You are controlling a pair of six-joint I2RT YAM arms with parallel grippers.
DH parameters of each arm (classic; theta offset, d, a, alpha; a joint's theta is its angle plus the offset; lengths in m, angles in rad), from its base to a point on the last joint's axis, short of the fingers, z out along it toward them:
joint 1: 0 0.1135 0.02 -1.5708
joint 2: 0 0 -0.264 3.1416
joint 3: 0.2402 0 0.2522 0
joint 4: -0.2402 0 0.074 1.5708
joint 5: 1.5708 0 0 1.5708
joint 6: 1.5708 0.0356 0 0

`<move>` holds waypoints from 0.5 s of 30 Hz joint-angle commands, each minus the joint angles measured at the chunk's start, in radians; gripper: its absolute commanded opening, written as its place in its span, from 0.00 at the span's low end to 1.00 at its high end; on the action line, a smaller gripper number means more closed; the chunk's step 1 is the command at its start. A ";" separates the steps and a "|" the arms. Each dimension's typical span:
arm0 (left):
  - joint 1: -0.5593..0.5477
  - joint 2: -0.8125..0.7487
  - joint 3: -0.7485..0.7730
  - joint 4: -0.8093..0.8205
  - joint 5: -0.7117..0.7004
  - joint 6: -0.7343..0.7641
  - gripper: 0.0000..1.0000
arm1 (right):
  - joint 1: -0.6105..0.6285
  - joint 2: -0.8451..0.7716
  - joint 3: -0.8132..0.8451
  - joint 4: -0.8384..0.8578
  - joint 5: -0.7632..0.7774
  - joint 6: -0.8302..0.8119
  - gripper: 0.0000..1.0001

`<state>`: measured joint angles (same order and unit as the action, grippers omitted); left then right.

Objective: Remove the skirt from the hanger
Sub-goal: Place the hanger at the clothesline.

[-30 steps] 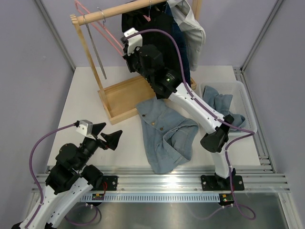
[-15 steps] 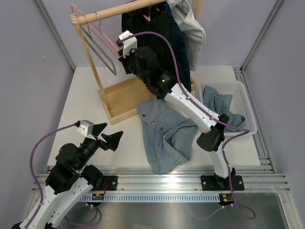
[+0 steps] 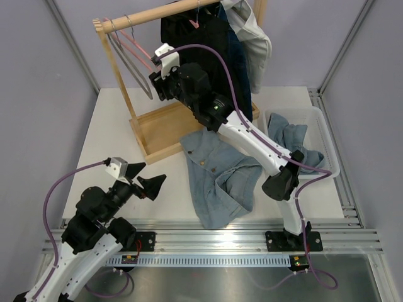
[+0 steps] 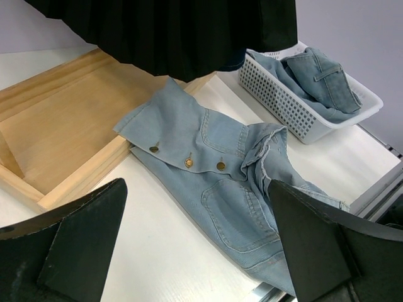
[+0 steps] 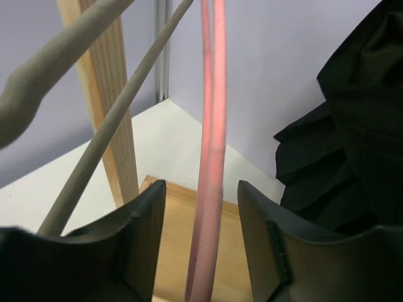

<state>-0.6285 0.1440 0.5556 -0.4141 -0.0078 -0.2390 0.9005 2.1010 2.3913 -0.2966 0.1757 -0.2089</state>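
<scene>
The denim skirt [image 3: 217, 179] lies crumpled on the white table, off any hanger; it also shows in the left wrist view [image 4: 214, 157]. An empty pink hanger [image 3: 135, 49] hangs from the wooden rail [image 3: 157, 14]. My right gripper [image 3: 153, 80] is raised beside it. Its jaws stand open on either side of the pink hanger [image 5: 213, 126], with a gap on both sides. My left gripper [image 3: 146, 177] hovers low at the near left, wide open and holding nothing, and faces the skirt [image 4: 196, 189].
A grey hanger [image 3: 129, 69] hangs next to the pink one. Black clothing [image 3: 201, 44] and other garments hang further right on the rail. The rack's wooden base tray [image 3: 157, 129] sits behind the skirt. A white basket [image 3: 327, 135] with denim stands at right.
My right gripper has opened and let go of the pink hanger while shifting left. Both hangers have swung on the rail. The left arm has barely moved.
</scene>
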 commanded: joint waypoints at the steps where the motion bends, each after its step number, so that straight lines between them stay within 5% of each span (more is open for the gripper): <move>1: 0.003 0.032 0.015 0.051 0.055 0.020 0.99 | 0.002 -0.132 -0.042 0.018 -0.068 -0.047 0.58; 9: 0.003 0.153 0.013 0.077 0.126 0.004 0.99 | -0.028 -0.346 -0.153 -0.189 -0.258 -0.207 0.99; 15: 0.000 0.316 0.018 0.109 0.203 -0.066 0.99 | -0.104 -0.516 -0.304 -0.418 -0.533 -0.378 0.99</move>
<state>-0.6285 0.4118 0.5552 -0.3733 0.1188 -0.2596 0.8310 1.6821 2.1708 -0.5537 -0.1677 -0.4595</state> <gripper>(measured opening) 0.987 0.992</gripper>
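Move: The pink hanger, already hooked on the rail, has its near end between the right fingers, its middle about 10 cm ahead and 6 cm left; the grey hanger's middle is some 6 cm ahead and 10 cm left, the black garment 12 cm right and 5 cm ahead. The denim skirt on the table, next to be taken, lies roughly 16 cm back, 19 cm right and 41 cm below; from the left hand it is 8 cm ahead, 21 cm right, 24 cm below. The pink hanger is left on the rail as the half-open right fingers spread fully and back off its near end; that hand pulls about 13 cm diagonally back and right, rising 6 cm, and turning some 15 degrees counter-clockwise. The left hand, still wide open, sinks and shifts right towards the skirt, about 6 cm in all, its fingers tipping down. ##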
